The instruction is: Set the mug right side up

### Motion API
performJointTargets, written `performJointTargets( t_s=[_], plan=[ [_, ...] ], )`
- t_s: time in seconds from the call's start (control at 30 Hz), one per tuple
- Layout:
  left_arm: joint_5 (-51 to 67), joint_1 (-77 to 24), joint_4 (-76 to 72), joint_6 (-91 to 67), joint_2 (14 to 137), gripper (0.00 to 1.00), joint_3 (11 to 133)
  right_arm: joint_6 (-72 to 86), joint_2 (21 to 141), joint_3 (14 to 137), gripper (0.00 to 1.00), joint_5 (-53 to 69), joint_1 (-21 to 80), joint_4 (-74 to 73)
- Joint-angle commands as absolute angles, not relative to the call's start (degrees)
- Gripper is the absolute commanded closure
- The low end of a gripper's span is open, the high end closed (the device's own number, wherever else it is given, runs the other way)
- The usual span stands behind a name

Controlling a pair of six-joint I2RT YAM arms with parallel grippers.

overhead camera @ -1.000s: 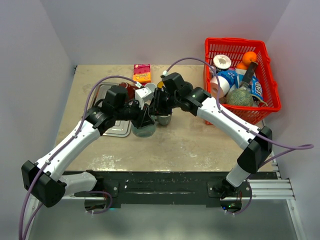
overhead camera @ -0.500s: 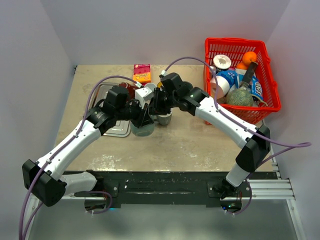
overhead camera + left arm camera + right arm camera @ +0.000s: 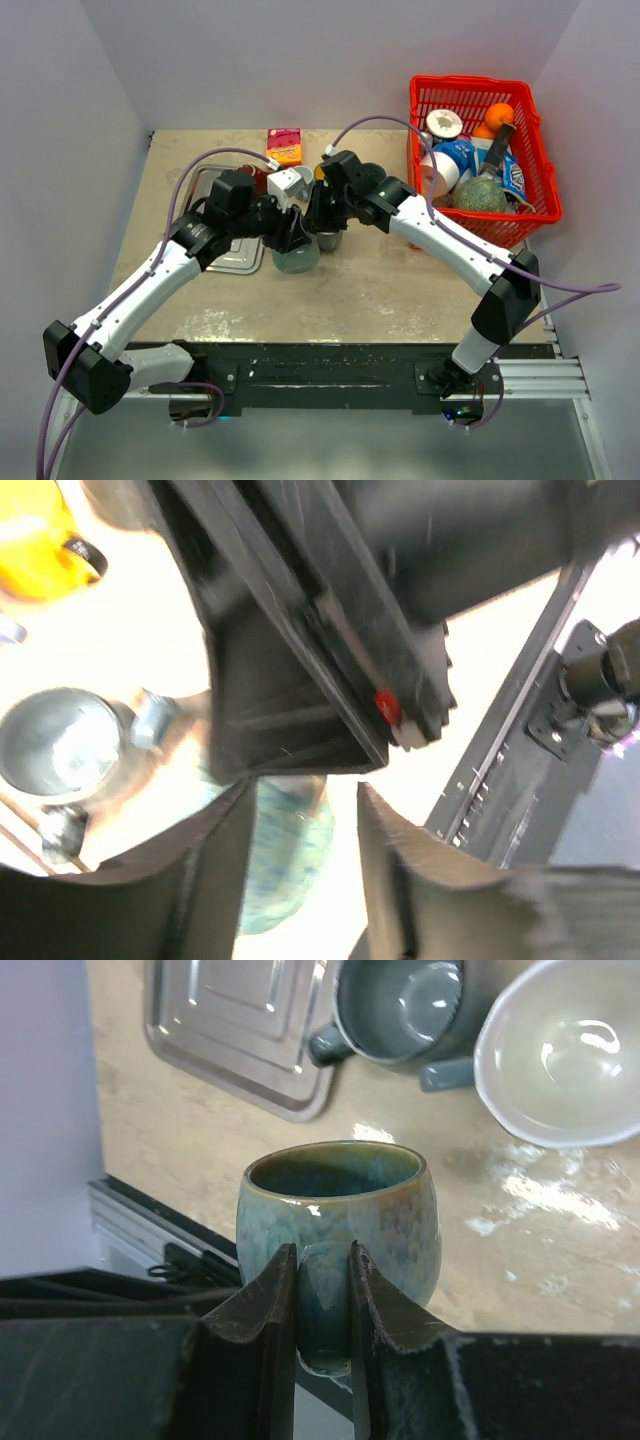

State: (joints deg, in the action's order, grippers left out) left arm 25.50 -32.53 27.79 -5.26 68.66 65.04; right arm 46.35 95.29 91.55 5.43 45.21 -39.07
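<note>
The blue-green glazed mug (image 3: 340,1210) fills the middle of the right wrist view, its mouth toward the top of that view. My right gripper (image 3: 323,1310) is shut on the mug's handle, one finger on each side. From above, the mug (image 3: 296,258) hangs between the two arms, with the right gripper (image 3: 318,228) coming in from the right. My left gripper (image 3: 305,870) is open; the mug (image 3: 285,850) shows blurred in its gap, close to the left finger (image 3: 215,880). Seen from above, the left gripper (image 3: 288,234) sits right above the mug.
A steel tray (image 3: 222,262) lies at the left, with a grey mug (image 3: 400,1005) and a white bowl (image 3: 570,1050) beside it. A juice box (image 3: 284,146) stands at the back. The red basket (image 3: 470,80) of groceries fills the right rear.
My left gripper has opened and let go of the mug. My right gripper's fingers have closed tighter on the handle. Both arms have shifted only slightly.
</note>
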Motion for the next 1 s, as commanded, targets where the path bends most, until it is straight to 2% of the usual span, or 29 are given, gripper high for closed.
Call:
performJointTargets(
  t_s=[0.0, 0.43, 0.67, 0.97],
  plan=[
    [24.1, -31.9, 18.4, -5.3, 67.6, 0.46, 67.5, 46.5, 90.5, 92.3, 1.00, 7.0, 46.9, -39.3],
    [23.4, -31.8, 20.1, -4.2, 66.5, 0.24, 68.8, 42.5, 84.0, 91.4, 1.00, 0.6, 44.4, -45.5],
    [23.9, -31.8, 20.0, -3.6, 64.8, 0.17, 69.7, 38.3, 78.5, 88.2, 1.00, -7.9, 41.3, -48.8],
    [18.3, -31.8, 21.5, -5.5, 66.0, 0.14, 72.2, 32.9, 71.0, 73.2, 1.00, -22.6, 37.9, -33.5]
  ],
)
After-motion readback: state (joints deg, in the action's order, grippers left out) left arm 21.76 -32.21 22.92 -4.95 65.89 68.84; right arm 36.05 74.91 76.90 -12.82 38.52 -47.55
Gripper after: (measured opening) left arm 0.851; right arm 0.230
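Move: The right gripper already holds the blue-green mug by its handle; the clear table it is taken to lies about 15 cm to its right, 3 cm back and 12 cm below. The white mug stands roughly 5 cm right and 1 cm ahead of this hand, the gray mug 5 cm left and level, the dark mug 15 cm right and 13 cm ahead, all some 10 cm down. The left gripper has the blue-green mug 4 cm back and 5 cm below, straight in line sideways. Keep the right fingers shut on the blue-green mug's handle and, after a small dip, carry the mug about 15 cm to the right past the near side of the white mug, arching up about 3 cm and sinking again while the wrist turns some 20 degrees, partly clockwise. Open the already parting left fingers wide and lift that gripper clear, mainly upward, with a slight forward drift. ##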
